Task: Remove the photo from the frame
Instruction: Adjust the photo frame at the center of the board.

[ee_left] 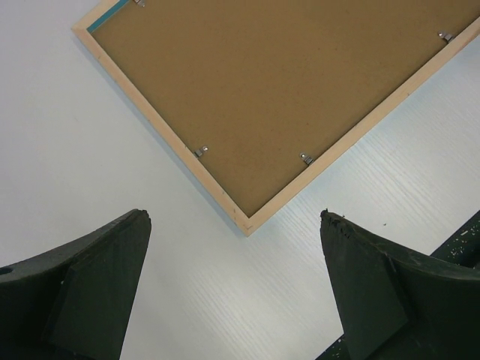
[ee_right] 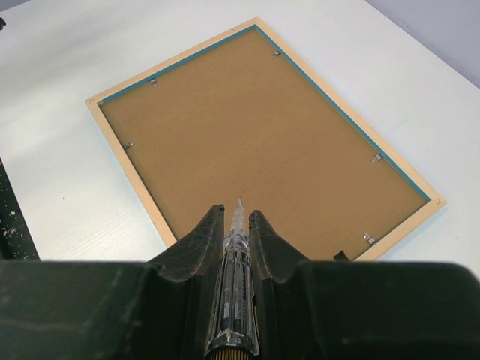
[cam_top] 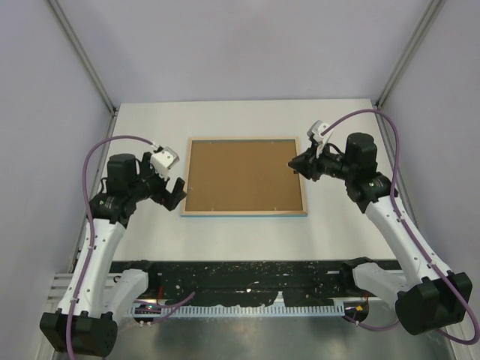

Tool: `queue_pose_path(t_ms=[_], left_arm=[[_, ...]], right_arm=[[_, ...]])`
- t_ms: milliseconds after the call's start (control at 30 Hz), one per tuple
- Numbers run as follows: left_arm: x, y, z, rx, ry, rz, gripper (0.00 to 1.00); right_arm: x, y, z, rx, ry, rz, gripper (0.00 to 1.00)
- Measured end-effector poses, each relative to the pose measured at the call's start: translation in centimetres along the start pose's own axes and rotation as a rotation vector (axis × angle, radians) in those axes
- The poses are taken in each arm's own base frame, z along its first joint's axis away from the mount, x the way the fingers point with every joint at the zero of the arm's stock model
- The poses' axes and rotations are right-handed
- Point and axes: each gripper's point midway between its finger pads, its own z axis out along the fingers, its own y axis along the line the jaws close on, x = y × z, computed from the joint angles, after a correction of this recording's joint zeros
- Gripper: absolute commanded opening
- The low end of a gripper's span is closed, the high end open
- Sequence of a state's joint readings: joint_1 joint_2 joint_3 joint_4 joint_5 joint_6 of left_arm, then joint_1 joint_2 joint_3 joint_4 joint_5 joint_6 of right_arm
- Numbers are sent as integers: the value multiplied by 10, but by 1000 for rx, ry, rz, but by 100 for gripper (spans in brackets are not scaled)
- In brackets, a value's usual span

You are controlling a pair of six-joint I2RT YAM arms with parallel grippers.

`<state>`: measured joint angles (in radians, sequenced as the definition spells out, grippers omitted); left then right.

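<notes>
The frame point(cam_top: 244, 214) lies face down mid-table, its light wood back up and a thin blue lip inside the rim. A plain brown backing board point(cam_top: 244, 176) fills it, held by small metal clips point(ee_right: 376, 158). The photo is hidden under the board. My right gripper point(cam_top: 296, 163) hovers at the frame's right edge, shut on a clear-handled screwdriver point(ee_right: 236, 277) whose tip points over the board point(ee_right: 255, 127). My left gripper point(cam_top: 178, 193) stands open and empty just off the frame's near left corner point(ee_left: 247, 225), above bare table.
A black speckled strip point(cam_top: 247, 277) runs along the table's near edge between the arm bases. Grey walls and metal posts point(cam_top: 82, 60) close in the left, right and back. White tabletop point(cam_top: 150, 225) surrounds the frame.
</notes>
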<state>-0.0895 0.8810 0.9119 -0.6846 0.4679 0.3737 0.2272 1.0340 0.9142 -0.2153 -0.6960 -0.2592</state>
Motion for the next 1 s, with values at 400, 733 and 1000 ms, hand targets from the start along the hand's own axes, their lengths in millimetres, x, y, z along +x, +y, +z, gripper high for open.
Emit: queue_pose_path(t_ms=[400, 733, 1000], left_arm=[[-3, 3, 8, -1, -16, -41, 100], [14, 40, 39, -118, 140, -201, 100], [12, 78, 85, -236, 228, -293, 100]], right_arm=[[4, -12, 0, 51, -8, 10, 8], [12, -30, 6, 127, 6, 15, 8], [26, -45, 13, 174, 46, 36, 8]])
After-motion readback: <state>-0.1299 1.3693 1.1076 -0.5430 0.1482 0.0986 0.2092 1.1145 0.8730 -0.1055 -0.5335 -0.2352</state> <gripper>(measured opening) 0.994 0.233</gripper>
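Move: The middle of the photo frame's left edge lies about 13 cm ahead of the left hand, some 2 cm to its right and 18 cm below. The near left corner is almost under that hand, roughly 1 cm ahead and 1 cm right; the frame's middle is about 13 cm ahead and 20 cm right. From the right hand, that left edge is about 8 cm ahead, 32 cm left and 23 cm down; the small black patch lies 10 cm ahead and 3 cm right. Bring the open left gripper about 10 cm forward along the photo frame's left edge, sinking some 5 cm towards its middle and keeping above it; swing the fingers some 20 degrees counter-clockwise and tip them further down. Meanwhile ease the right hand, still gripping the slim tool, a few centimetres forward, down and a little right, turning slightly clockwise. Touch nothing new. ##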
